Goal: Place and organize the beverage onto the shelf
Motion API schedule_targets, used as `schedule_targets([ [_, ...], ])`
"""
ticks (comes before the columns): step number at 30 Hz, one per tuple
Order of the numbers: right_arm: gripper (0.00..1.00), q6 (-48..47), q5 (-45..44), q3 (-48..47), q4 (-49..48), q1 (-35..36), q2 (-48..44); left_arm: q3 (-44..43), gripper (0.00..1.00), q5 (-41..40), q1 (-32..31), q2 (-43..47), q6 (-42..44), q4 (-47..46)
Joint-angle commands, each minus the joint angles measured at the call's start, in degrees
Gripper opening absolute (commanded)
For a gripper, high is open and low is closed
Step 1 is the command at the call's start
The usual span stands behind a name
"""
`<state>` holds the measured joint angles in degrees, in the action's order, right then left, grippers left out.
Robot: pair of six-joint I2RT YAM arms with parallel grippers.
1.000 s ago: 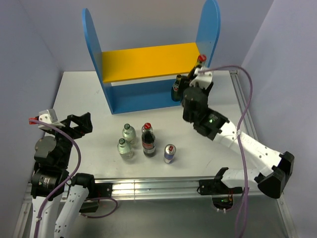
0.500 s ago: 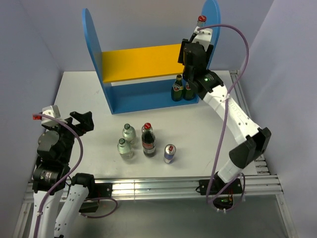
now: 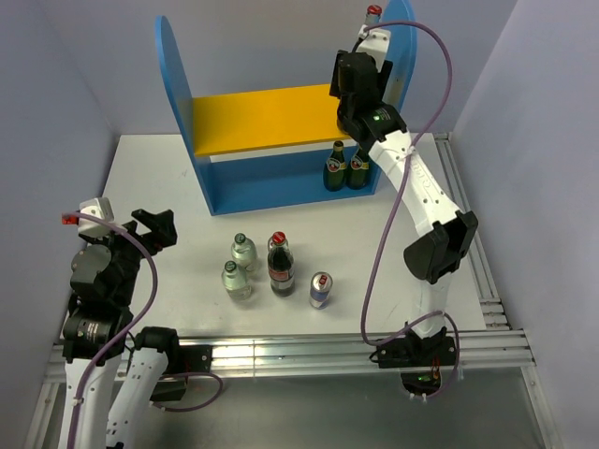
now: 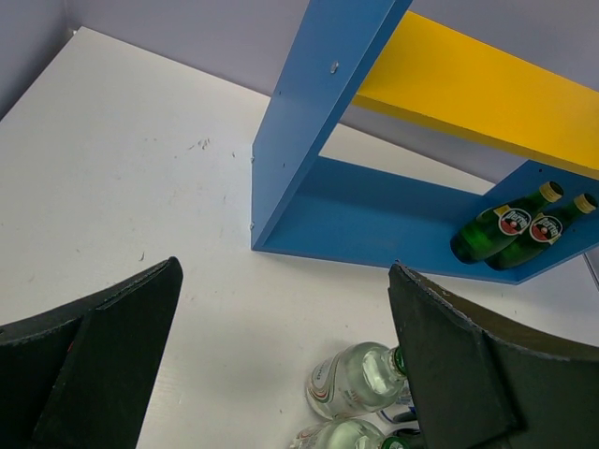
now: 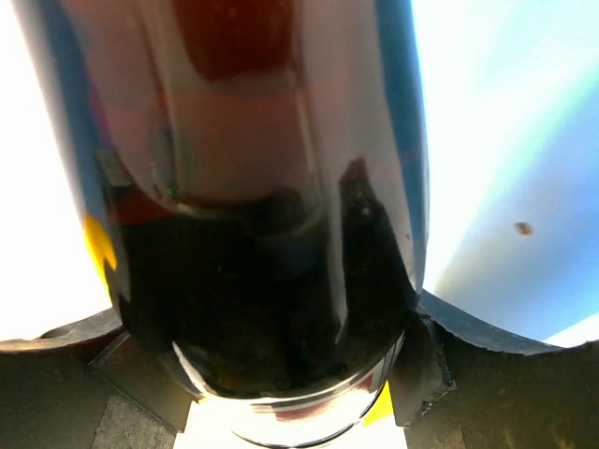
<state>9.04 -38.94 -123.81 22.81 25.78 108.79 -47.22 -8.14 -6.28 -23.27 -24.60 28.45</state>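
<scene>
The blue shelf (image 3: pixel 174 75) stands at the back of the table, with a yellow upper board (image 3: pixel 262 120). My right gripper (image 3: pixel 351 90) hovers over the board's right end, shut on a shiny red-capped bottle (image 5: pixel 271 234) that fills the right wrist view; from above the bottle is partly hidden by the gripper. On the table in front stand two clear green-capped bottles (image 3: pixel 243 251) (image 3: pixel 236 279), a cola bottle (image 3: pixel 280 265) and a slim can (image 3: pixel 320 290). My left gripper (image 3: pixel 155 228) (image 4: pixel 285 271) stands open at the left, apart from the clear bottles (image 4: pixel 360 379).
Two green glass bottles (image 3: pixel 335 166) (image 3: pixel 358 168) stand on the shelf's lower level at its right end, also seen in the left wrist view as green bottles (image 4: pixel 505 224). The tall right side panel (image 3: pixel 401 47) is just behind my right gripper. Purple walls close in both sides.
My right arm has risen from beside the green bottles on the lower level to above the yellow board's right end. The left arm shifted slightly, then held still.
</scene>
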Motion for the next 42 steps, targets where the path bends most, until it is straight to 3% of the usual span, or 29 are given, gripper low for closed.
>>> schedule_targets([
  [1,0.0,-1.3,-0.26,-5.48,-10.59,-0.99,-1.22,-0.15,0.99,1.29,0.66,-0.38,1.31,-1.73],
  [16,0.0,-10.79,-5.8,8.84,-22.63,-1.35,-1.56,-0.15,0.99,1.99,1.54,-0.2,1.4,-2.08],
  [26,0.0,-12.03,-8.61,12.01,-26.5,-1.26,-1.74,-0.15,0.99,2.08,1.8,-0.11,1.31,-1.99],
  [27,0.08,-11.77,-8.26,11.92,-26.06,-1.35,-1.83,-0.06,0.99,2.08,1.8,-0.11,1.4,-1.99],
  [28,0.24,-11.59,-8.09,12.01,-25.97,-1.26,-1.92,0.02,0.99,2.16,1.8,-0.03,1.31,-1.99],
  [29,0.54,-11.5,-8.08,12.62,-26.15,-1.26,-2.09,-0.06,0.99,2.17,1.8,-0.11,1.4,-1.99],
  [30,0.66,-11.24,-7.82,12.89,-26.15,-1.26,-2.18,-0.06,0.99,2.17,1.8,-0.2,1.31,-1.99],
  [31,0.99,-11.06,-7.73,13.06,-26.06,-1.26,-2.44,-0.06,0.99,2.17,1.8,-0.2,1.31,-1.99],
  [42,1.0,-9.74,-6.32,14.3,-24.74,-0.73,-4.46,-0.06,0.99,1.99,1.89,-0.03,1.4,-2.08],
])
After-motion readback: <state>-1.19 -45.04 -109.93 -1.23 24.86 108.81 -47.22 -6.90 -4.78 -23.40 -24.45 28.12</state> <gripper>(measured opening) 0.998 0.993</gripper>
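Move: The right hand holds the cola bottle upright over the right end of the yellow upper board. The spot for it lies about 3 cm ahead, 2 cm to the right and some 8 cm below. The blue side panel stands roughly 6 cm to the hand's right, level with it; the two green bottles stand on the lower board nearly straight beneath, about 28 cm down and 1 cm to its left. From the idle left hand the spot is about 33 cm ahead, 40 cm right and 3 cm higher. The right hand carries the cola bottle about 3 cm farther in over the yellow board, sinking a centimetre early on and then easing some 2 cm right towards the blue side panel, while the wrist tips its fingers up and swings clockwise, each by well under 10 degrees. There it holds still with the grip kept, then opens the fingers fully to let go of the bottle on the board and settles another centimetre lower, the spread fingers still either side of the bottle. ##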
